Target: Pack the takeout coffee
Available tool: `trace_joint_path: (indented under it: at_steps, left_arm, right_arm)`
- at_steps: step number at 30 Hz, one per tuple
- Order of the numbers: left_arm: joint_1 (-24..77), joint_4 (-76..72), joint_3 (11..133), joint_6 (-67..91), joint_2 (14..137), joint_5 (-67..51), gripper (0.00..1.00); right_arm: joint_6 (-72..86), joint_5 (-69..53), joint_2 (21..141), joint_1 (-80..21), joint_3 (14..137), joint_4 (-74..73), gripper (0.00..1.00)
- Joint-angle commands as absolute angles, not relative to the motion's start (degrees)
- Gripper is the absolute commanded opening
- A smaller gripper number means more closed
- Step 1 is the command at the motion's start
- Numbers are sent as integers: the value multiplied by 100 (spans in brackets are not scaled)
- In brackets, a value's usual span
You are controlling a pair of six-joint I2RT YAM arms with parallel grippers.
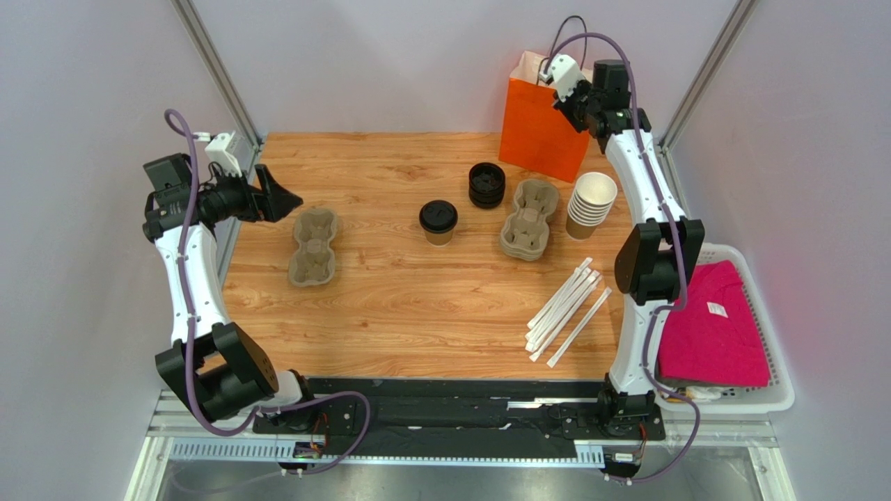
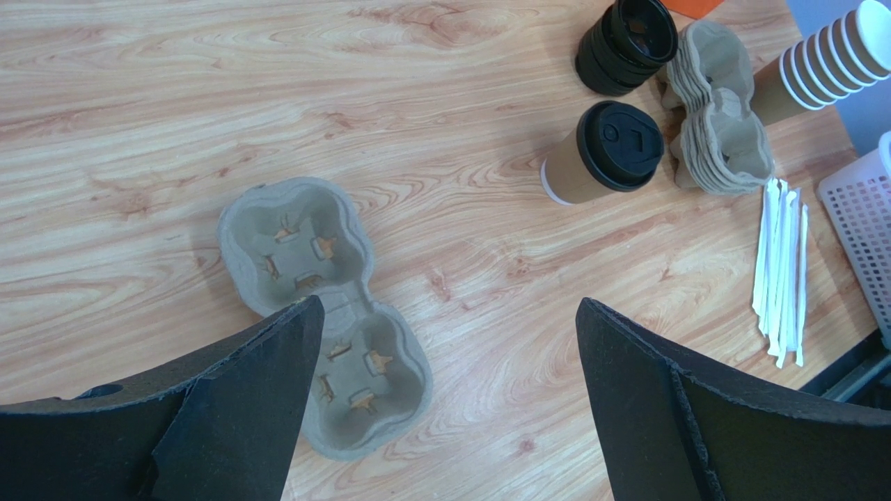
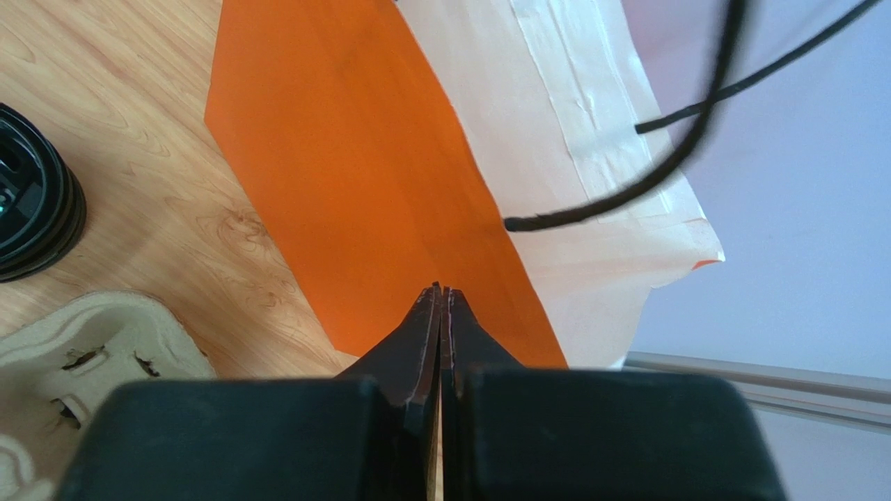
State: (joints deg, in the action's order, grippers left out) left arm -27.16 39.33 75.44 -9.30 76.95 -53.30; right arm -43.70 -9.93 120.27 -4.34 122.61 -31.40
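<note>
The takeout coffee [image 1: 438, 221], a tan paper cup with a black lid, stands upright mid-table and shows at the upper right of the left wrist view [image 2: 601, 151]. My left gripper [image 1: 277, 195] hangs open above the table's left side, its fingers wide apart [image 2: 448, 303] over a single pulp cup carrier [image 2: 324, 313]. My right gripper [image 1: 549, 71] is shut at the top of the orange paper bag [image 1: 544, 130]. Its tips [image 3: 440, 288] lie against the bag's orange face [image 3: 345, 157], with nothing visible between them.
A stack of pulp carriers [image 1: 528, 219], a stack of black lids [image 1: 486, 185] and a stack of lidless cups [image 1: 592, 205] stand near the bag. White wrapped straws [image 1: 570, 308] lie front right. A white basket [image 1: 779, 397] holding pink cloth sits off the right edge.
</note>
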Motion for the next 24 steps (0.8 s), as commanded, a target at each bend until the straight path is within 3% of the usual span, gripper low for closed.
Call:
trace_joint_path:
  at_steps: [1, 3, 4, 6, 7, 10, 19, 24]
  left_arm:
    - [-2716, 3727, 7752, -896, 7734, -5511, 99]
    - [-2716, 3727, 7726, -896, 7734, -5554, 99]
    - [-2725, 3727, 7726, -896, 7752, -5563, 99]
    - [-2725, 3727, 7708, -888, 7778, -5590, 99]
    - [-2716, 3718, 7699, -879, 7804, -5590, 99]
    - [-2725, 3692, 7682, -879, 7840, -5625, 99]
    - [-2716, 3639, 7673, -844, 7901, -5634, 99]
    - [-2716, 3621, 7646, -817, 7936, -5634, 99]
  right_arm:
    - [-3859, -1599, 11496, -150, 12532, -2900, 0]
    - [-3639, -1748, 11373, -106, 12577, -2970, 9]
    - [-3569, -1801, 11303, -71, 12568, -2979, 31]
    - [-3446, -2011, 11111, -53, 12481, -2953, 52]
    - [-3384, -2047, 11066, -53, 12446, -2901, 70]
    - [-3191, -2127, 11004, 140, 12392, -2742, 91]
    - [-3550, -2285, 11961, 132, 13516, -3190, 94]
    - [-3770, -2408, 12199, 114, 13544, -3112, 93]
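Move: The orange bag's front handle lies about 5 cm left of the right hand, some 3 cm ahead and 6 cm above; the bag's middle is about 7 cm ahead, 5 cm left and 11 cm below. From that hand the cup stack is some 14 cm back with no sideways offset, and the carrier stack 12 cm back and 12 cm left. From the left hand the handle is about 28 cm ahead, 56 cm right and 5 cm above. The bag's front handle isn't between the right fingers, still shut by the bag's upper front; that hand backs off some 2.5 cm while rising about 11 cm. The fingers open wide on the way, tipping up some 10 degrees as the hand's left side lifts; then it eases forward again over the bag's height and starts to sink, ending about 2 cm farther right. ##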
